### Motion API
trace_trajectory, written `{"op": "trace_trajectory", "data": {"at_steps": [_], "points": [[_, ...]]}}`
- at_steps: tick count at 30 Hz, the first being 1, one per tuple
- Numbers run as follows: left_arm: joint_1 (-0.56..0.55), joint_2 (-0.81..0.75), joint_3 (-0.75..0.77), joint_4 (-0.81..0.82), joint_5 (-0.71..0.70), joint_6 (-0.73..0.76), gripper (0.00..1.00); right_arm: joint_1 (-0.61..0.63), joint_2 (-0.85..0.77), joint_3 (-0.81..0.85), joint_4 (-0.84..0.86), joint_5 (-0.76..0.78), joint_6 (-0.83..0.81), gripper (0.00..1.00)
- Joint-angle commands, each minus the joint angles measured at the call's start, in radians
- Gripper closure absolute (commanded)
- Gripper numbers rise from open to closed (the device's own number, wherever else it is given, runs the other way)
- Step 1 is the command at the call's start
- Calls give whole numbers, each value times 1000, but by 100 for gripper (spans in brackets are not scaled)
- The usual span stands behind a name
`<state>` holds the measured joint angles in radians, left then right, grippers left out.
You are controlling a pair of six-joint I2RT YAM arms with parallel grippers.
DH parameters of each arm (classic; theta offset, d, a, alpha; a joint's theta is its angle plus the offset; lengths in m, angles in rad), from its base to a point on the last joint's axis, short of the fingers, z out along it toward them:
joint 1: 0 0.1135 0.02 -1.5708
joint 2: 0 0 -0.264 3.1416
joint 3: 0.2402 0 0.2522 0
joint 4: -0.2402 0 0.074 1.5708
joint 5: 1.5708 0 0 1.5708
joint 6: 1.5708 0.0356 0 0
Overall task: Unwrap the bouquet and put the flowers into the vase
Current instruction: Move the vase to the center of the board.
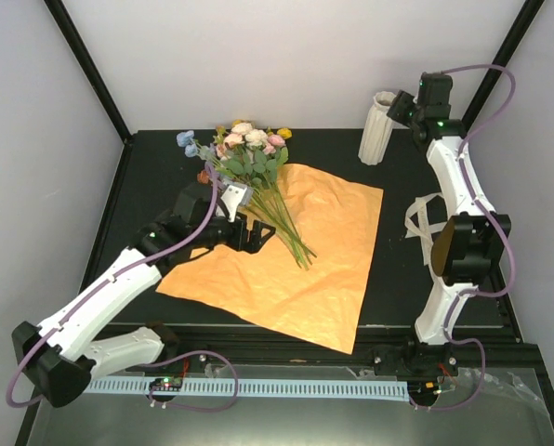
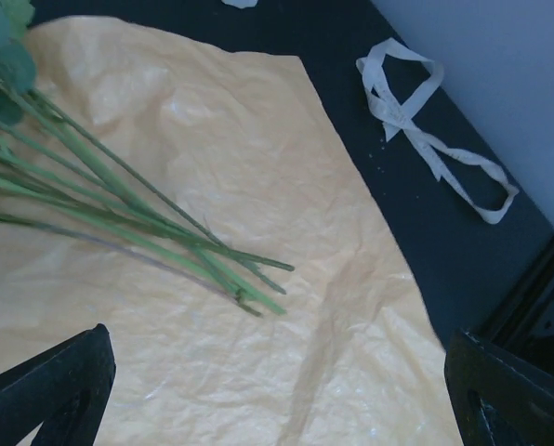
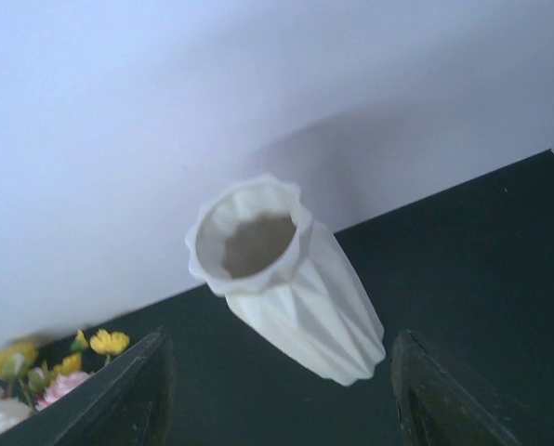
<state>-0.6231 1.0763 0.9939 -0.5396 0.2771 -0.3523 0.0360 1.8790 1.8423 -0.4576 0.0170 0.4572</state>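
The bouquet is undone: the orange paper [image 1: 296,265] lies spread flat on the black table, and the flowers [image 1: 249,149] lie across it with their blooms toward the back left. Their green stems [image 2: 119,209] fan out over the paper [image 2: 258,186]. My left gripper [image 1: 251,234] hovers open beside the stems, and the left gripper [image 2: 277,400] holds nothing. The white ribbed vase [image 1: 379,128] stands at the back right. My right gripper [image 1: 400,107] is open just right of its rim. In the right wrist view the vase [image 3: 296,288] lies ahead of the right gripper [image 3: 282,395], not between the fingers.
The cream ribbon [image 1: 424,218] lies loose on the table right of the paper, and the ribbon [image 2: 426,139] shows near the right wall. White walls close in the back and both sides. Some yellow and pink blooms [image 3: 63,362] show at the lower left of the right wrist view.
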Motion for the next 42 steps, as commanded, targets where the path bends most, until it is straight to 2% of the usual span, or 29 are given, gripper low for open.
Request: {"op": "trace_trajectory", "data": {"at_steps": [1,6,14,21,24,30,37,39,42], "points": [[-4,-33,36,-195,-97,172,1,-25,67,134,-63,-31,33,36],[-3,-67,-7,-202,-162,219,1,-42,177,259,-110,-63,37,39],[-4,-160,-97,-102,-140,223,1,-56,290,354,-112,-98,56,41],[-2,-174,-107,-109,-185,222,1,-55,431,495,-186,-157,98,52],[3,-181,-106,-110,-197,222,1,-56,438,492,-186,-163,100,54],[9,-186,-110,-105,-205,220,1,-58,409,478,-219,-120,114,75],[12,-204,-110,-107,-196,218,1,-59,382,469,-281,-81,119,90],[12,-212,-114,-102,-199,218,1,-62,384,473,-284,-91,120,98],[12,-218,-115,-100,-205,218,1,-63,379,475,-283,-126,113,99]]}}
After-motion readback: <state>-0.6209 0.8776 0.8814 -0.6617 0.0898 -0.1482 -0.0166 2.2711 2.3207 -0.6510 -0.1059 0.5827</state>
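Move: Ahead of the right hand, about 9 cm out, 4 cm to its left and with its middle some 17 cm lower, stands the white vase, its open mouth near finger height. The flower heads lie about 5 cm ahead and 37 cm left of that hand, the ribbon 21 cm back and 8 cm right, and the middle of the orange paper 26 cm back and 27 cm left. From the left hand the vase is some 39 cm ahead, 24 cm right and 12 cm lower. Reaching about 8 cm forward to the vase's mouth, the right hand first rises slightly, then dips to end some 5 cm lower, rolling about 10 degrees. Its half-open fingers close across the right side of the rim, one inside and one outside, pinching the wall as the hand eases back 1 cm. The open left hand shifts about 5 cm left, away from the vase. ##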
